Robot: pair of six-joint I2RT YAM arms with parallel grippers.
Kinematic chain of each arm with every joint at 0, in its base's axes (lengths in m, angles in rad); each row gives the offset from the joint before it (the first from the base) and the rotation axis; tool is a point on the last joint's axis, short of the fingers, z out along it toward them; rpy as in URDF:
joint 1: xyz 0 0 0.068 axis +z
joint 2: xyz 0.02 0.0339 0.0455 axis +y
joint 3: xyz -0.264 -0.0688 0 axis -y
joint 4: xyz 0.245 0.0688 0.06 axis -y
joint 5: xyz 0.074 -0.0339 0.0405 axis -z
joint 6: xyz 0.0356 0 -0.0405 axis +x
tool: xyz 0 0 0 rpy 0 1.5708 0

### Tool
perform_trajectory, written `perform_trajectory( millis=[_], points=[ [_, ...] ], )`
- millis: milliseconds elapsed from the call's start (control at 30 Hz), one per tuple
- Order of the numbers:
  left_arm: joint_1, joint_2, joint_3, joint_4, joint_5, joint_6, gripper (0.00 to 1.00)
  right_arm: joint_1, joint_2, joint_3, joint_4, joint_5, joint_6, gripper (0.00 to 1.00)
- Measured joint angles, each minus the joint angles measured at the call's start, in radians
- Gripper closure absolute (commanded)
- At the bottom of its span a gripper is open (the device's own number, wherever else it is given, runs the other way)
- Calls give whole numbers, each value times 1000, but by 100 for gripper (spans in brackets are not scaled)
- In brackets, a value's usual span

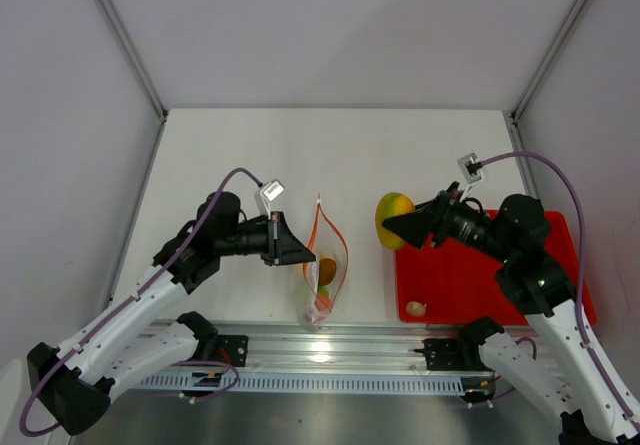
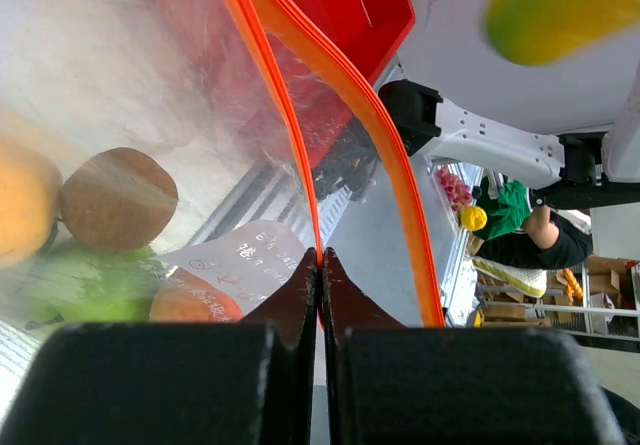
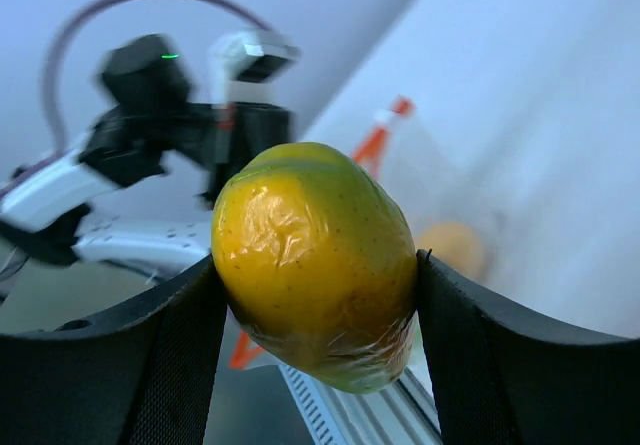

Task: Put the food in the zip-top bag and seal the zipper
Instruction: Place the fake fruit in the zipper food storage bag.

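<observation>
The clear zip-top bag [image 1: 326, 270] stands with its mouth open at mid-table. My left gripper [image 1: 308, 254] is shut on the near strip of the red-orange zipper [image 2: 283, 100], its tips [image 2: 320, 257] pinching it. Through the plastic, the left wrist view shows a brown kiwi-like ball [image 2: 118, 197], an orange fruit [image 2: 20, 215], a green apple [image 2: 85, 283] and a pinkish peach [image 2: 190, 303]. My right gripper [image 1: 393, 228] is shut on the yellow-green mango [image 1: 393, 211], held in the air right of the bag; the fruit [image 3: 315, 260] fills the space between the pads. A tiny beige piece [image 1: 415, 309] lies on the tray.
The red tray [image 1: 480, 275] sits at the right, under the right arm. A metal rail [image 1: 330, 350] runs along the table's near edge, just below the bag. White walls enclose the table on three sides.
</observation>
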Motion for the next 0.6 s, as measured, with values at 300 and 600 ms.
perform_trajectory(
  millis=[300, 600],
  points=[
    [0, 8, 0, 2, 2, -1, 100, 290, 56, 29, 251, -126, -43, 100],
    [0, 8, 0, 1, 2, -1, 99, 478, 234, 53, 283, -54, -151, 100]
  ],
)
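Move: The mango is already in my right hand, and the open mouth of the zip-top bag lies about 12 cm left of that hand, 4 cm back and 13 cm lower. My left gripper is some 15 cm left, 4 back and 10 below; the small onion sits in the tray 9 right, 6 back and 31 down. From my left hand the mouth is 3 cm right and 3 below, level front to back. Keeping the mango clamped, I sweep my right hand left about 11 cm and back about 8 towards the bag mouth, rising some 5 cm at first, then sinking about 3 while still going left. The hand swings counter-clockwise about 30 degrees, so its fingers end pointing left. My left hand stays put, still pinching the bag rim. ##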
